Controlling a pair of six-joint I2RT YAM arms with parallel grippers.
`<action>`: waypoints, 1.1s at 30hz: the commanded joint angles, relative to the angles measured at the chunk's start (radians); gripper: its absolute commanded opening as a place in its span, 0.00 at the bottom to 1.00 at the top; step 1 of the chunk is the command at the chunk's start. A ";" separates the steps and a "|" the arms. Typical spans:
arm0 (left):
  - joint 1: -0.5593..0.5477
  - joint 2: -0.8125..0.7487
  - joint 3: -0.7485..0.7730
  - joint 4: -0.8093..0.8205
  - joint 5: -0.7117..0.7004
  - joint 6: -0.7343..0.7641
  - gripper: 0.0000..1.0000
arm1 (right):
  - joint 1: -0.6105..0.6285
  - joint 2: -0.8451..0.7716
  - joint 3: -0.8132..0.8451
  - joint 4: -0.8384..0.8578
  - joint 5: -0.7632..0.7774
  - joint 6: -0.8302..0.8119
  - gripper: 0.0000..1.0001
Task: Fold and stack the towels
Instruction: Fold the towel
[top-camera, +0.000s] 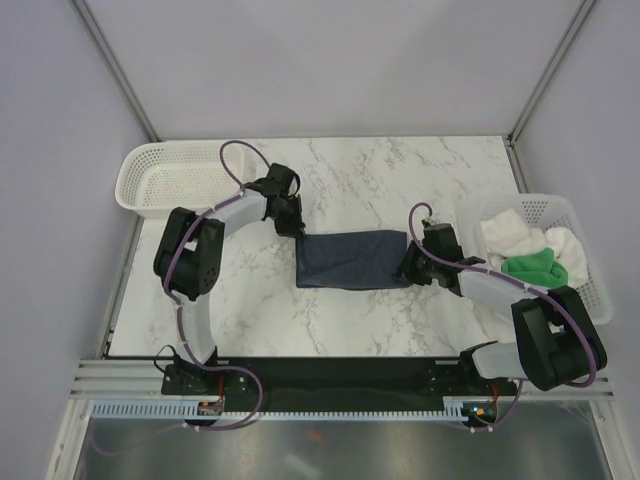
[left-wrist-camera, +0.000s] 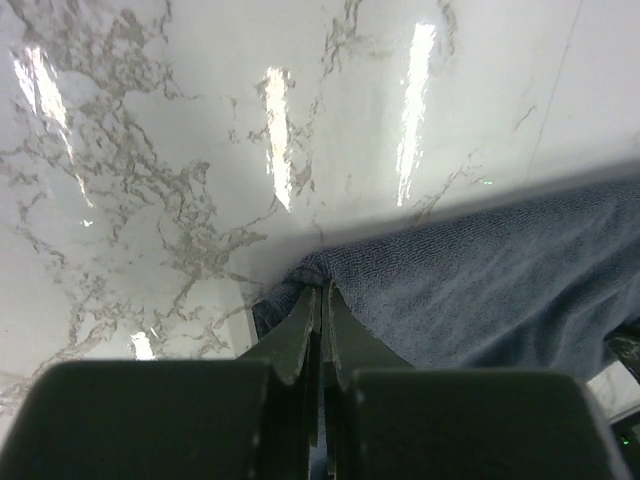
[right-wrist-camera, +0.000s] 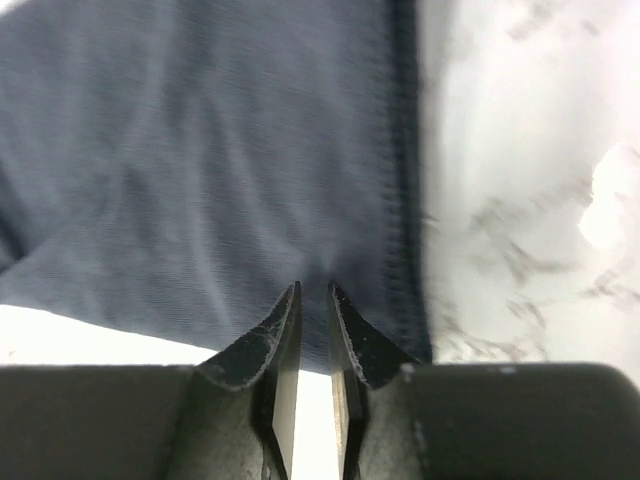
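A dark navy towel (top-camera: 350, 258) lies as a flat rectangle in the middle of the marble table. My left gripper (top-camera: 293, 228) is at its far left corner. In the left wrist view the left gripper (left-wrist-camera: 323, 288) is shut, with that corner of the navy towel (left-wrist-camera: 500, 280) pinched at the tips. My right gripper (top-camera: 408, 268) is at the towel's near right edge. In the right wrist view the right gripper (right-wrist-camera: 313, 285) stands nearly together, with the navy towel (right-wrist-camera: 200, 150) edge between the tips. A green towel (top-camera: 533, 264) and a white towel (top-camera: 505, 232) lie bunched in the right basket.
A white mesh basket (top-camera: 140, 170) stands at the far left of the table with nothing showing in it. The other white mesh basket (top-camera: 592, 275) sits at the right edge. Grey walls and metal posts close the table's back and sides.
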 joint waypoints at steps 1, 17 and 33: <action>0.021 -0.018 0.062 0.001 0.037 0.053 0.02 | 0.003 0.011 -0.039 -0.010 0.105 0.037 0.23; 0.130 0.021 0.060 0.059 0.225 0.105 0.03 | 0.003 -0.046 -0.087 0.093 0.068 0.097 0.24; 0.008 -0.280 -0.056 0.007 0.158 0.082 0.39 | 0.003 -0.060 0.071 -0.035 0.067 0.055 0.26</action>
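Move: The left fingers are already shut on the folded dark towel's far-left corner. The towel's middle lies about 11 cm to their right and 6 cm back, its near-left corner some 12 cm straight back, and its far-right corner roughly 20 cm right, level with the hand. The right hand hangs partly open over the near-right corner, which is about 2 cm to its right, 2 cm back and 2 cm below. Outward and a little to its left, the left hand draws the pinched corner about 3 cm while rolling some 10 degrees and rising slightly, then opens, lets the corner go and climbs clear by about 6 cm. The right hand sinks roughly 1 cm onto the near-right corner, stays low with its fingers partly open as the left pulls, and begins to lift at the end. ##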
